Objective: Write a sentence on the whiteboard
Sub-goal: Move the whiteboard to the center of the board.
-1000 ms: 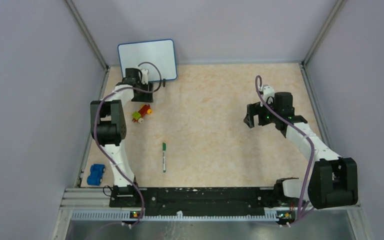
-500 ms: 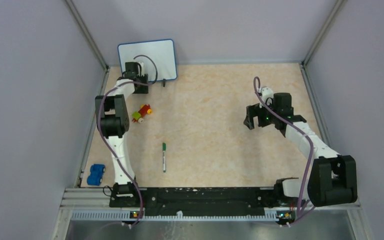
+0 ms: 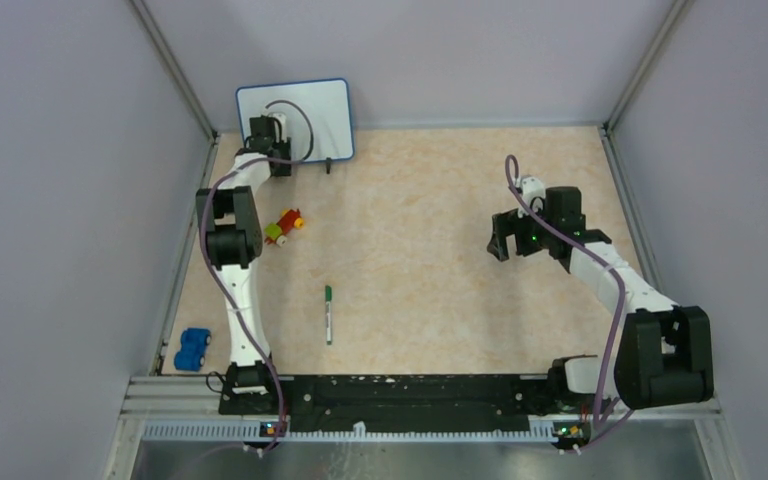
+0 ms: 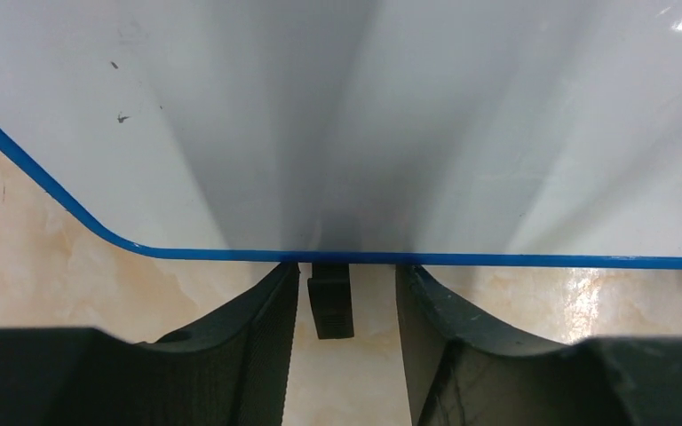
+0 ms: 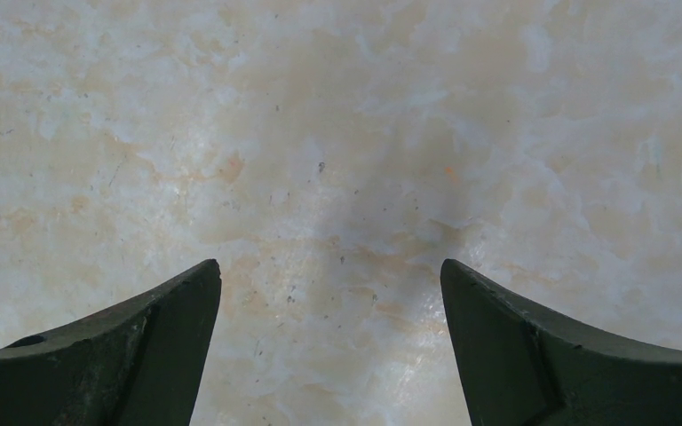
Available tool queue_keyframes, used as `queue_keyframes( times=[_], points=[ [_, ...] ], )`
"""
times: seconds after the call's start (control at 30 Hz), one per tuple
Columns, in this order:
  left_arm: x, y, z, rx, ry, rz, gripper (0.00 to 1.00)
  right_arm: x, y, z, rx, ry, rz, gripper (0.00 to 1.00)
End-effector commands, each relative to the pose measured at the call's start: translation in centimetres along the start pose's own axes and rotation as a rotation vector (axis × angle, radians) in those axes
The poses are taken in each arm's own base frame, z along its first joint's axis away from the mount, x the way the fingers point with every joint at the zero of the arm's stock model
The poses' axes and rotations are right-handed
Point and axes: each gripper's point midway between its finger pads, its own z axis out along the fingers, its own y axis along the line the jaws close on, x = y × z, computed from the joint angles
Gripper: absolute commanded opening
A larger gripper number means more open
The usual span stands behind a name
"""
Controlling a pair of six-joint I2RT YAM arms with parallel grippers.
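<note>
The whiteboard [image 3: 312, 108], white with a thin blue rim, leans against the back wall at the far left. Its face [image 4: 426, 124] shows only white and a few dark specks; no sentence is written on it yet. My left gripper [image 3: 272, 160] is at the board's lower edge. In the left wrist view its jaws [image 4: 346, 271] stand partly open on either side of a black clip foot [image 4: 331, 303], tips up against the blue rim. My right gripper [image 3: 500, 240] hovers wide open over bare table [image 5: 330, 266] with nothing between its fingers.
A green-capped white marker [image 3: 328, 314] lies on the table in the middle front. A small red, yellow and green toy [image 3: 283, 226] sits near the left arm's elbow. A blue toy car [image 3: 192, 348] rests at the front left. Grey walls enclose the table.
My left gripper has moved further back to the whiteboard's lower edge, and its jaws have narrowed. The right arm has barely shifted.
</note>
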Motion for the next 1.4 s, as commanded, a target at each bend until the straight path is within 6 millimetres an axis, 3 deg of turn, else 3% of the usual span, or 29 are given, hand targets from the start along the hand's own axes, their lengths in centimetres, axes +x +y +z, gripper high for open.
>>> queue_keyframes(
  times=[0.0, 0.2, 0.53, 0.7, 0.97, 1.2, 1.37],
  points=[
    [-2.7, 0.4, 0.3, -0.005, -0.075, 0.007, 0.46, -1.0, 0.2, -0.1, -0.019, -0.023, -0.027, 0.9],
    [-2.6, -0.4, -0.2, 0.024, -0.073, 0.002, 0.27, -1.0, 0.3, -0.1, -0.021, -0.021, -0.025, 0.9],
    [-1.9, -3.5, -2.3, 0.072, -0.079, 0.072, 0.11, -1.2, 0.6, -0.3, -0.033, -0.02, -0.023, 0.9],
    [-1.5, -7.2, -3.5, 0.087, -0.067, 0.115, 0.0, -1.6, 0.4, -0.5, -0.022, -0.03, -0.016, 0.9],
    [0.0, -13.8, -5.8, 0.132, -0.034, 0.165, 0.0, -2.1, 0.3, -1.2, 0.007, -0.054, 0.001, 0.88],
    [2.7, -19.7, -8.4, 0.188, 0.032, 0.209, 0.0, -2.2, 0.0, -2.6, 0.056, -0.082, -0.004, 0.87],
    [6.3, -23.6, -11.3, 0.227, 0.134, 0.208, 0.01, -2.2, 0.3, -3.6, 0.062, -0.093, -0.007, 0.87]
  ],
)
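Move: The whiteboard's near-left foot is already between the left hand's open fingers, less than 1 cm off. The whiteboard's middle is about 4 cm ahead, 5 cm right and 8 cm above; its other foot is some 12 cm right, level ahead and in height. The toy car lies roughly 15 cm back and 3 cm right, at about hand height. From the right hand, the near-left foot is around 26 cm ahead, 54 cm left and 7 cm lower. The whiteboard's near-left foot gets pinched as the left fingers close, the hand almost still; then, keeping its grip, the left hand draws the board at unchanged height about 21 cm to the right, away from the left wall, curving back some 7 cm and turning about 15 degrees clockwise. The open right hand only lifts a little at the end, some 3 cm. ##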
